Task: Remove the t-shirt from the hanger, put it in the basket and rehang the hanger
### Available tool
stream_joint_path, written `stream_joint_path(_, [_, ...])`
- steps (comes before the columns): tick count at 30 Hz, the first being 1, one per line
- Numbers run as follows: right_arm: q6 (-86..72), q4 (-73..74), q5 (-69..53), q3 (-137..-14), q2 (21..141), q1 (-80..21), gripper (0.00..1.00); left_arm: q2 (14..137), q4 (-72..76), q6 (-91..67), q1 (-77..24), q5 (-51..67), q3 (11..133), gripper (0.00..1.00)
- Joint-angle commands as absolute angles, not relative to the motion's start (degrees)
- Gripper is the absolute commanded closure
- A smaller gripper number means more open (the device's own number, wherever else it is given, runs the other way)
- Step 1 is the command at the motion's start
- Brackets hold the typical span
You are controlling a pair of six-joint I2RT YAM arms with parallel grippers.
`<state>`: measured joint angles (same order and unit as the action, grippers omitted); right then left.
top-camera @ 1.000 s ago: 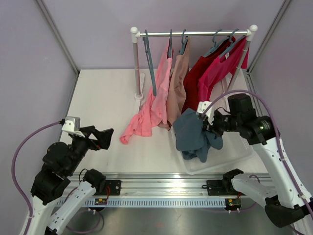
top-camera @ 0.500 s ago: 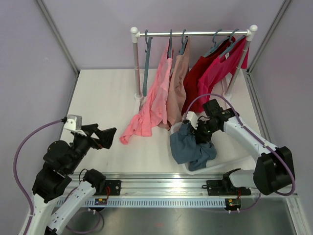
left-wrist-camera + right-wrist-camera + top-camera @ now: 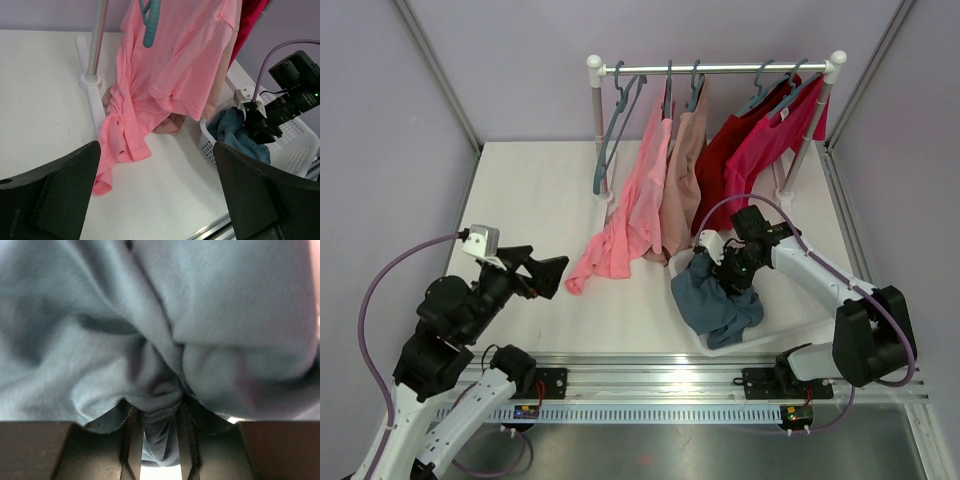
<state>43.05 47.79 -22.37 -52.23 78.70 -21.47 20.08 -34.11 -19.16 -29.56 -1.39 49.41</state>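
Observation:
A blue-grey t-shirt [image 3: 708,300] lies bunched at the left end of a white basket [image 3: 812,312], spilling over its rim. My right gripper [image 3: 722,270] is part open around a fold of it. In the right wrist view the cloth [image 3: 150,315] fills the frame and a fold is between my gripper's fingers. An empty teal hanger [image 3: 610,130] hangs tilted at the left end of the rack rail [image 3: 720,69]. My left gripper [image 3: 552,275] is open and empty above the table at the left. In its wrist view my left gripper [image 3: 156,150] frames pink cloth on the table.
A pink t-shirt [image 3: 630,215] hangs on a hanger and trails onto the table. A tan shirt [image 3: 682,180], a red one [image 3: 720,160] and a magenta one [image 3: 765,145] hang further right. The rack post [image 3: 599,130] stands behind. The basket [image 3: 300,140] shows at the right of the left wrist view.
My right gripper has come down and to the left with the blue-grey t-shirt, lowering it into the basket. The empty hanger has swung. My left gripper has shifted slightly to the right.

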Motion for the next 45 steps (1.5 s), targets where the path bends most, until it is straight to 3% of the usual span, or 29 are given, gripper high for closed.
stream_joint_path(1, [42.7, 47.0, -17.4, -51.4, 80.9, -20.8, 0.66, 21.0, -29.7, -17.9, -29.4, 1.7, 50.2, 0.01])
stream_joint_path(6, [42.7, 46.8, -11.7, -50.4, 83.8, -20.8, 0.65, 22.1, -28.8, -17.1, -29.4, 2.5, 51.1, 0.01])
stream_joint_path(10, [42.1, 49.6, -14.3, -52.0, 83.1, -20.9, 0.57, 23.3, -28.4, -16.3, -29.4, 3.2, 52.0, 0.01])
stream_joint_path(15, [40.8, 55.9, -14.6, -59.2, 76.0, -20.7, 0.31, 25.7, -28.7, -14.7, -29.4, 3.8, 55.5, 0.01])
stream_joint_path(18, [39.0, 58.8, -12.7, -65.2, 72.3, -20.6, 0.23, 27.7, -28.5, -13.9, -29.4, 4.0, 57.4, 0.01])
stream_joint_path(27, [34.8, 60.9, -14.9, -76.5, 69.5, -19.4, 0.18, 36.0, -26.7, -12.2, -29.4, 6.6, 67.2, 0.01])
stream_joint_path(28, [34.0, 59.9, -15.6, -77.0, 69.5, -19.1, 0.01, 37.3, -26.5, -12.2, -29.4, 7.2, 68.4, 0.01])
stream_joint_path(37, [26.1, 50.1, -31.4, -79.6, 70.3, -15.0, 0.01, 53.9, -21.6, -15.2, -29.4, 10.4, 82.1, 0.01])
stream_joint_path(40, [19.3, 44.2, -29.2, -76.1, 70.3, -13.9, 0.01, 62.6, -22.1, -17.0, -29.8, 10.3, 88.2, 0.01])
stream_joint_path(45, [12.1, 39.1, -37.8, -72.5, 71.9, -8.8, 0.01, 74.5, -22.6, -17.5, -34.5, 1.6, 97.2, 0.02])
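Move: From the left hand, empty and wide open, the pink t-shirt's hanger is roughly 28 cm ahead, 15 cm to the right and 14 cm higher; the empty hanger hangs some 9 cm left of it and 4 cm nearer, the beige t-shirt's hanger about 5 cm right of it, level with it in depth. The right hand still pinches the blue-grey t-shirt in the basket: the basket's middle lies about 5 cm to its right, 1 cm back and 5 cm below. The right hand presses the pinched blue-grey t-shirt some 3 cm down and 2 cm to its right into the basket, then opens its fingers wide and leaves the cloth, climbing about 20 cm while drawing forward, the wrist tipping up and turning clockwise. Meanwhile the left hand, fingers staying wide open, eases right, then rises about 15 cm and sweeps some 13 cm forward and 12 cm right towards the pink t-shirt on its hanger, turning slightly clockwise and touching nothing yet. ##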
